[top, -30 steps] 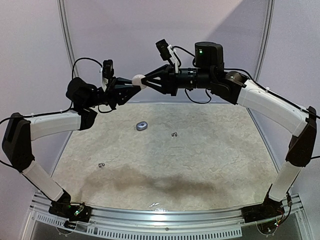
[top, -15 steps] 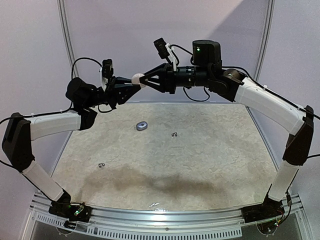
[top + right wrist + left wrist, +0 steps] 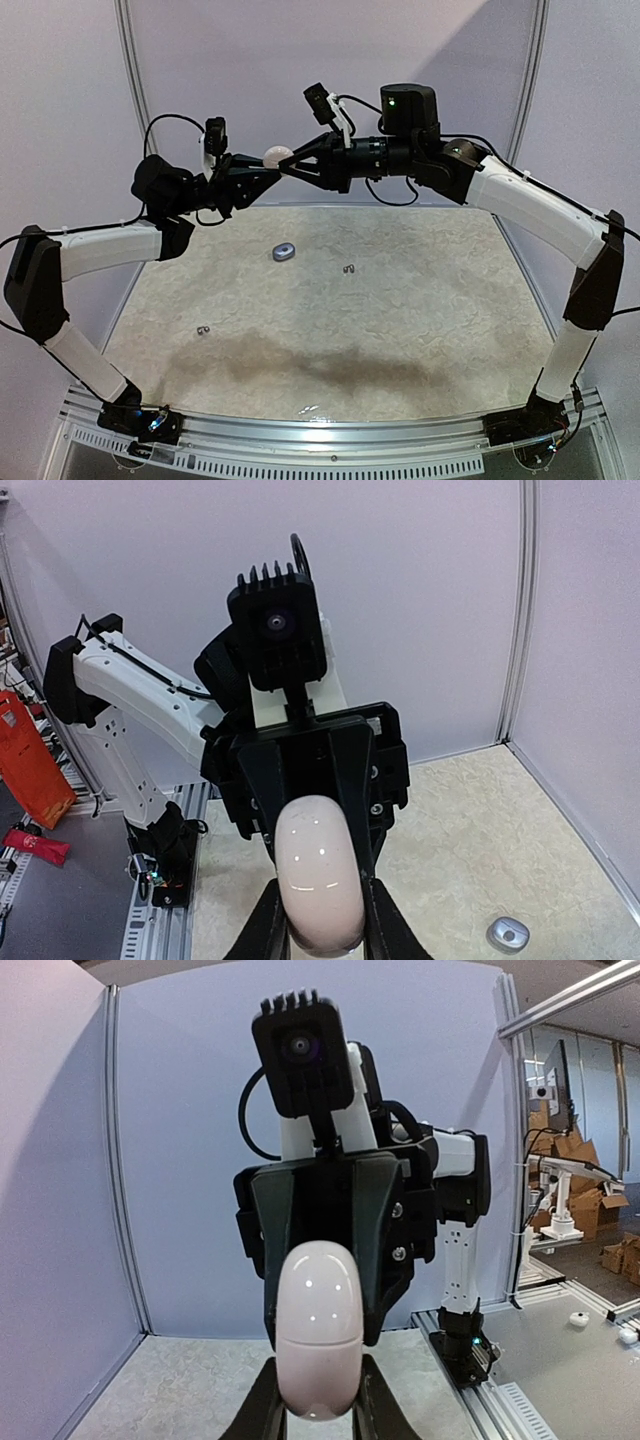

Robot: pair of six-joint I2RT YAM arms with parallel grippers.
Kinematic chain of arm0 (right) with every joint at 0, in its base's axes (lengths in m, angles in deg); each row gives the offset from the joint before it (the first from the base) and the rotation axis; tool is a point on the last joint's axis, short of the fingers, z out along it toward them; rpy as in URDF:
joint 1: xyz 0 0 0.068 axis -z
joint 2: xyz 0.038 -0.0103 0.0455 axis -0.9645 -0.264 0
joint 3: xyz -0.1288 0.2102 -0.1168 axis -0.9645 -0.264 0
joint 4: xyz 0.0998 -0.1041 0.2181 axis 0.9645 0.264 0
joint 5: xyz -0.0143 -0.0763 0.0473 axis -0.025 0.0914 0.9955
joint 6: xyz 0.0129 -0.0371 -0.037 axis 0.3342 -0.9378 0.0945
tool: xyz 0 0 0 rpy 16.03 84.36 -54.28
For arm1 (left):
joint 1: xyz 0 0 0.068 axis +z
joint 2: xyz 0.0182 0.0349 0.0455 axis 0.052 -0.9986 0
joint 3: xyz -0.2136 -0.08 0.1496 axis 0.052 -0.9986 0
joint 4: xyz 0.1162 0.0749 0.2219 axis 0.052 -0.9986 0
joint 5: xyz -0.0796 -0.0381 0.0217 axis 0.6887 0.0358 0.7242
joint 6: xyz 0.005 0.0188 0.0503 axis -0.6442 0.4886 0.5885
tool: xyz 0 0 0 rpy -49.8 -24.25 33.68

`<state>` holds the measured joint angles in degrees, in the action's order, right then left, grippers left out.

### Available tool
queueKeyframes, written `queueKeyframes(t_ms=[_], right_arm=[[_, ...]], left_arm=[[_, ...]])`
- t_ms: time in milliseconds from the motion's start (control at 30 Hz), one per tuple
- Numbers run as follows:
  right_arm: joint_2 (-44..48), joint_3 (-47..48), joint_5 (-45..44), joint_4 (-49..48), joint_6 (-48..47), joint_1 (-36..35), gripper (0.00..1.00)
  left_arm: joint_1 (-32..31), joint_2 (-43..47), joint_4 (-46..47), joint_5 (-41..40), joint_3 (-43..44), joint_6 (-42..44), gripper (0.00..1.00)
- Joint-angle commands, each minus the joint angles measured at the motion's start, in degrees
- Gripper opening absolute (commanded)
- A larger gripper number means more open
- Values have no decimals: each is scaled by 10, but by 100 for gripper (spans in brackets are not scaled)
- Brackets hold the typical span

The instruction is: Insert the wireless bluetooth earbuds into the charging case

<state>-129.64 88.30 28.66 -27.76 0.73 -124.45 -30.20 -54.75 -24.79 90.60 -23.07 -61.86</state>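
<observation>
A white oval charging case (image 3: pixel 275 155) hangs in the air at the back of the table, between both grippers. My left gripper (image 3: pixel 266 167) is shut on one end of the case (image 3: pixel 318 1330), its fingers (image 3: pixel 262 1410) pressed to both sides. From the opposite side my right gripper (image 3: pixel 290 165) is shut on the other end of the same case (image 3: pixel 320 875). The case's lid is closed. Two small dark earbuds lie on the table, one (image 3: pixel 349 267) right of centre and one (image 3: pixel 203 331) at the left. The whitish earbuds are out of view.
A small grey oval case (image 3: pixel 284 252) lies on the speckled table below the grippers; it also shows at the lower right of the right wrist view (image 3: pixel 508 933). Pale partition walls stand behind and beside the table.
My right gripper has narrowed onto the white case and its wrist has shifted a little to the left. The case has stayed at about the same height. The left arm has stayed still.
</observation>
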Motion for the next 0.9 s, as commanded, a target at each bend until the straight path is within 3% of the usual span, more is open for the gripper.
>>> queueKeyframes(t_ms=[0, 67, 100, 167, 233, 400, 533, 633, 767, 867], right_arm=[[-7, 10, 10, -2, 27, -2, 6], [-6, 8, 10, -2, 27, -2, 3], [-5, 7, 10, -5, 29, -2, 3], [-1, 4, 2, -8, 33, -2, 2], [6, -5, -6, -21, 49, 6, 1], [45, -101, -28, -71, 180, 72, 0], [83, -194, -88, 16, 286, 161, 1], [80, -262, -47, 84, 383, 231, 4], [82, -385, 8, 48, 429, 281, 7], [63, -426, 41, 42, 439, 304, 8]], left_arm=[[-6, -7, 2, -5, 3, 25, 0], [-6, -6, -11, -19, 2, 27, 0], [-6, -6, -20, -29, 2, 30, 9], [-6, -5, -42, -56, 0, 44, 49], [-6, -2, -61, -94, -5, 59, 95], [-6, 8, -115, -176, -18, 129, 99], [-5, 16, -207, -262, -23, 184, 99], [-5, 20, -268, -322, -27, 223, 99], [-4, 25, -322, -368, -31, 273, 99], [-2, 26, -340, -377, -34, 287, 99]])
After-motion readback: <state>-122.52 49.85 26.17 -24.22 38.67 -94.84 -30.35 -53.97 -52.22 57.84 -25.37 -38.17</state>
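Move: The closed white charging case sits pinched between both grippers, its middle roughly 1 cm right of my left hand and 2 cm left of my right. My right hand takes it to bare table about 12 cm ahead, 24 cm right and 40 below; from that hand the loose earbuds lie some 20 cm ahead, 11 right, and the blue case 26 ahead, 6 left, both roughly 40 below. I let go with my left hand, opening it wide and drawing it about 11 cm forward off the case, then also down, turning counter-clockwise. With the case still pinched, my right hand swings down, right and forward, some 35 cm in all and mostly in the second half, towards the bare table, its fingers turning forward and dipping downward. ##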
